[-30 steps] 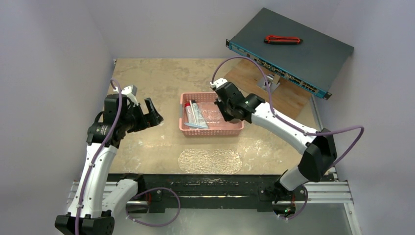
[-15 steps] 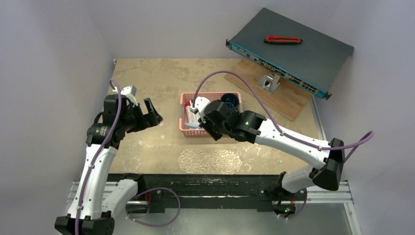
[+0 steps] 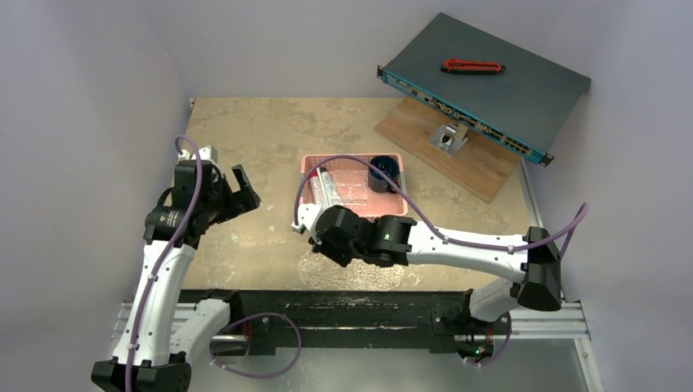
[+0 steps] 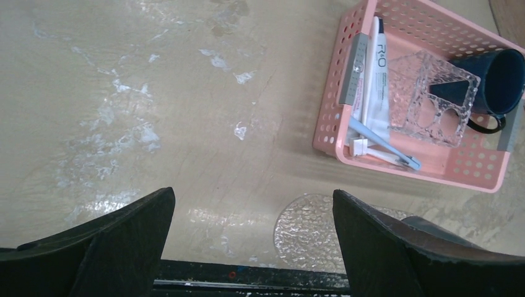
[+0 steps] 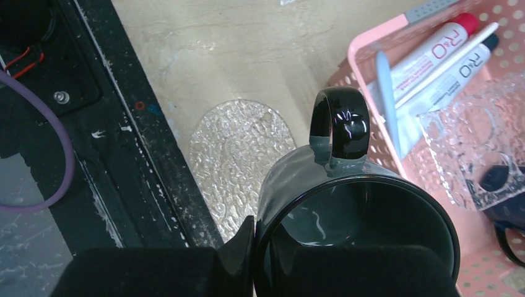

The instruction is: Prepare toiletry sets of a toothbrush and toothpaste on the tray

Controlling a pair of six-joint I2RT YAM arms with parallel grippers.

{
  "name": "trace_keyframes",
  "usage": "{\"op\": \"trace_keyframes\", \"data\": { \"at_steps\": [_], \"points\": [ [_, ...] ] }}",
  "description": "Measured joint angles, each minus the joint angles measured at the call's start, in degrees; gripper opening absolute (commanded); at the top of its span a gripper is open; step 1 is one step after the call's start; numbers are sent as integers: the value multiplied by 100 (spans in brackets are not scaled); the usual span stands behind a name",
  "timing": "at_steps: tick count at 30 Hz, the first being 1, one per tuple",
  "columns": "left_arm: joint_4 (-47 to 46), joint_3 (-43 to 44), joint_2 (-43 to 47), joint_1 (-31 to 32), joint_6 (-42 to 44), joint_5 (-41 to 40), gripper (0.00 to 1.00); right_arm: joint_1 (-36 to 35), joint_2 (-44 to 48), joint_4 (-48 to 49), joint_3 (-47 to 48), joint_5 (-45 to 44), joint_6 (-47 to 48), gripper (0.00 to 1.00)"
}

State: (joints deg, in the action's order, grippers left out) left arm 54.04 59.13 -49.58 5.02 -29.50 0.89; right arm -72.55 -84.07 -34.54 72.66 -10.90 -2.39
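The clear, textured tray (image 3: 389, 276) (image 4: 308, 228) (image 5: 230, 152) lies at the table's near edge. My right gripper (image 3: 331, 238) (image 5: 265, 240) hangs over it, shut on the rim of a dark mug (image 5: 347, 204), one finger inside and one outside. In the pink basket (image 3: 343, 158) (image 4: 327, 117) (image 5: 362, 57) lie a light blue toothbrush (image 4: 385, 144) (image 5: 384, 93) and two toothpaste tubes (image 3: 325, 191) (image 4: 376, 77) (image 5: 433, 51), one with a red cap. My left gripper (image 3: 245, 188) (image 4: 254, 207) stands open and empty, left of the basket.
The basket also holds a dark blue mug (image 3: 382, 173) (image 4: 495, 80) and a clear glass holder (image 3: 353, 189) (image 4: 433, 99). A network switch (image 3: 490, 77) with a red tool (image 3: 472, 66) rests on a wooden board at the back right. A black rail (image 3: 359, 306) borders the near edge.
My right arm has swung from the basket toward the near edge with the dark mug, and now hangs over the tray. The left gripper has drifted slightly left.
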Motion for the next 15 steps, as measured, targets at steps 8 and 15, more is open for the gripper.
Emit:
{"op": "trace_keyframes", "data": {
  "at_steps": [8,15],
  "points": [
    [181,28,61,0,-160,-570,98,-328,-525,254,-39,175,-11,0],
    [258,70,195,0,-247,-828,98,-446,-1204,297,68,400,-15,0]
  ]
}}
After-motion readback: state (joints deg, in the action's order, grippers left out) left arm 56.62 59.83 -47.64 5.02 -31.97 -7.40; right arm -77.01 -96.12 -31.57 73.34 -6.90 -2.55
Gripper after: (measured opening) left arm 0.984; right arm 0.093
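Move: Below the right hand, which already holds the green mug by its rim, lies the clear tray: its middle is about 17 cm down, 5 cm to the right and 1 cm back. The pink basket's middle is some 18 cm ahead and 6 cm right, with the toothpaste tubes about 19 cm ahead, 1 cm left, and the blue mug 22 cm ahead, 13 cm right. From the left hand the tray is roughly 25 cm right, 10 cm back and 20 cm down. Sinking about 7 cm with gathering speed, the right hand carries the green mug down towards the left half of the clear tray, also drawing some 3.5 cm back and as far left, away from the basket. The wrist tilts and turns slightly counter-clockwise while the shut fingers keep pinching the rim. The empty left hand swings about 2.5 cm farther left, fingers wide open. ##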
